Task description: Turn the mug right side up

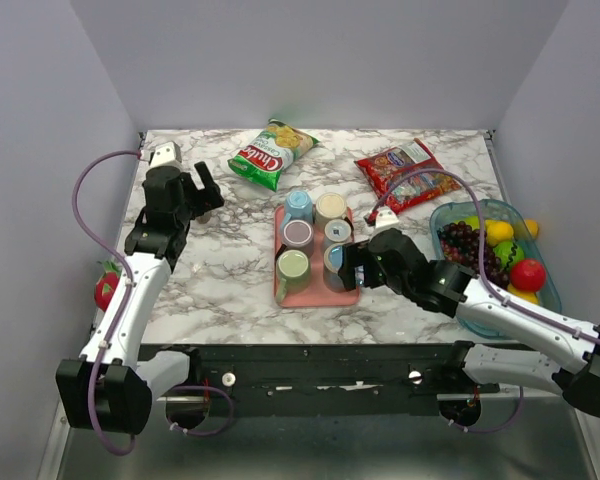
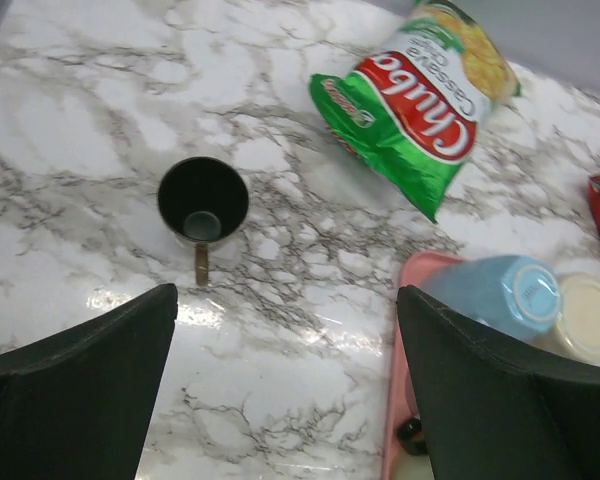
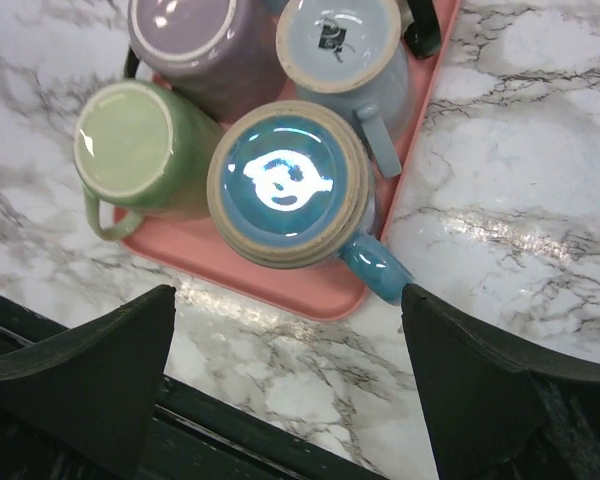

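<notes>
A dark mug (image 2: 203, 205) stands upright on the marble table, mouth up, its handle pointing toward my left gripper (image 2: 285, 300). That gripper is open, hovers high, well away from the mug and holds nothing. In the top view the left gripper (image 1: 202, 192) covers the mug. On the pink tray (image 3: 280, 275) stand several upside-down mugs: a glossy blue one (image 3: 285, 185), a green one (image 3: 135, 145), a purple one (image 3: 190, 35) and a pale blue one (image 3: 340, 45). My right gripper (image 3: 285, 295) is open over the tray's near right corner, just in front of the blue mug, and is empty.
A green chips bag (image 1: 272, 152) lies at the back, a red snack bag (image 1: 405, 177) to its right. A clear bowl of toy fruit (image 1: 450, 212) stands at the right edge. A red toy (image 1: 106, 288) hangs by the table's left edge.
</notes>
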### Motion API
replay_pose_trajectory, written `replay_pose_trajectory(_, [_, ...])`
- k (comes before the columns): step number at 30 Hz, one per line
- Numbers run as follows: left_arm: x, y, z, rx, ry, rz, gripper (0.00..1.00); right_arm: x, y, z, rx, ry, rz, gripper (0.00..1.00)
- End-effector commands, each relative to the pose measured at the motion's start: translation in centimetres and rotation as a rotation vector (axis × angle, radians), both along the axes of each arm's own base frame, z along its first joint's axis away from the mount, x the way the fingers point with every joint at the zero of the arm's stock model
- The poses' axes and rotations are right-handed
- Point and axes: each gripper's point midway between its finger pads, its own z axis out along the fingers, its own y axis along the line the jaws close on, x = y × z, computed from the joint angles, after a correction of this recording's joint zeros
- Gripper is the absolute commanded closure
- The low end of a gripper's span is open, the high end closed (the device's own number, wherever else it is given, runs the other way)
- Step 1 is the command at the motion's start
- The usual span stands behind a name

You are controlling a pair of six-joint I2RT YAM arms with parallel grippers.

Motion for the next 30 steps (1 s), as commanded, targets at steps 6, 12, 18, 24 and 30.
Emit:
replay_pose_trajectory(6, [-2.3, -6.0, 1.9, -0.095, -0.053, -0.361, 0.01, -1.4, -0.7, -2.9, -0.340, -0.020, 0.391, 0.00])
replay_pose_trajectory(12, [-2.1, -7.3, 1.8, -0.129, -0.041, -0.428, 0.01, -2.0, 0.3, -4.9, -0.420, 0.003, 0.584, 0.00])
replay_pose_trajectory(18, [-2.4, -7.9, 1.7, -0.138, -0.056, -0.468, 0.01, -1.1, 0.0, -7.3, -0.472, 0.097, 0.605, 0.00])
replay_pose_trajectory(24, [-2.3, -7.9, 1.5, -0.133, -0.052, -0.476, 0.01, -0.1, 0.2, -7.8, -0.494, 0.113, 0.614, 0.00])
replay_pose_trajectory(30, [-2.3, -7.9, 1.0, -0.130, -0.037, -0.472, 0.01, 0.4, 1.0, -7.9, -0.480, 0.093, 0.644, 0.01])
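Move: The blue mug, upside down at the tray's near right corner, lies about 4 cm ahead of the open right hand, 3 cm to its left and 10 cm below. The green mug stands some 10 cm left of it, level with it, and the grey-blue mug about 7 cm beyond it. From the left hand the blue mug lies roughly 27 cm right, 14 cm back and 18 cm below. Right hand sinks 9 cm towards the blue mug's handle, steepening, fingers open; left hand swings 8 cm right. ##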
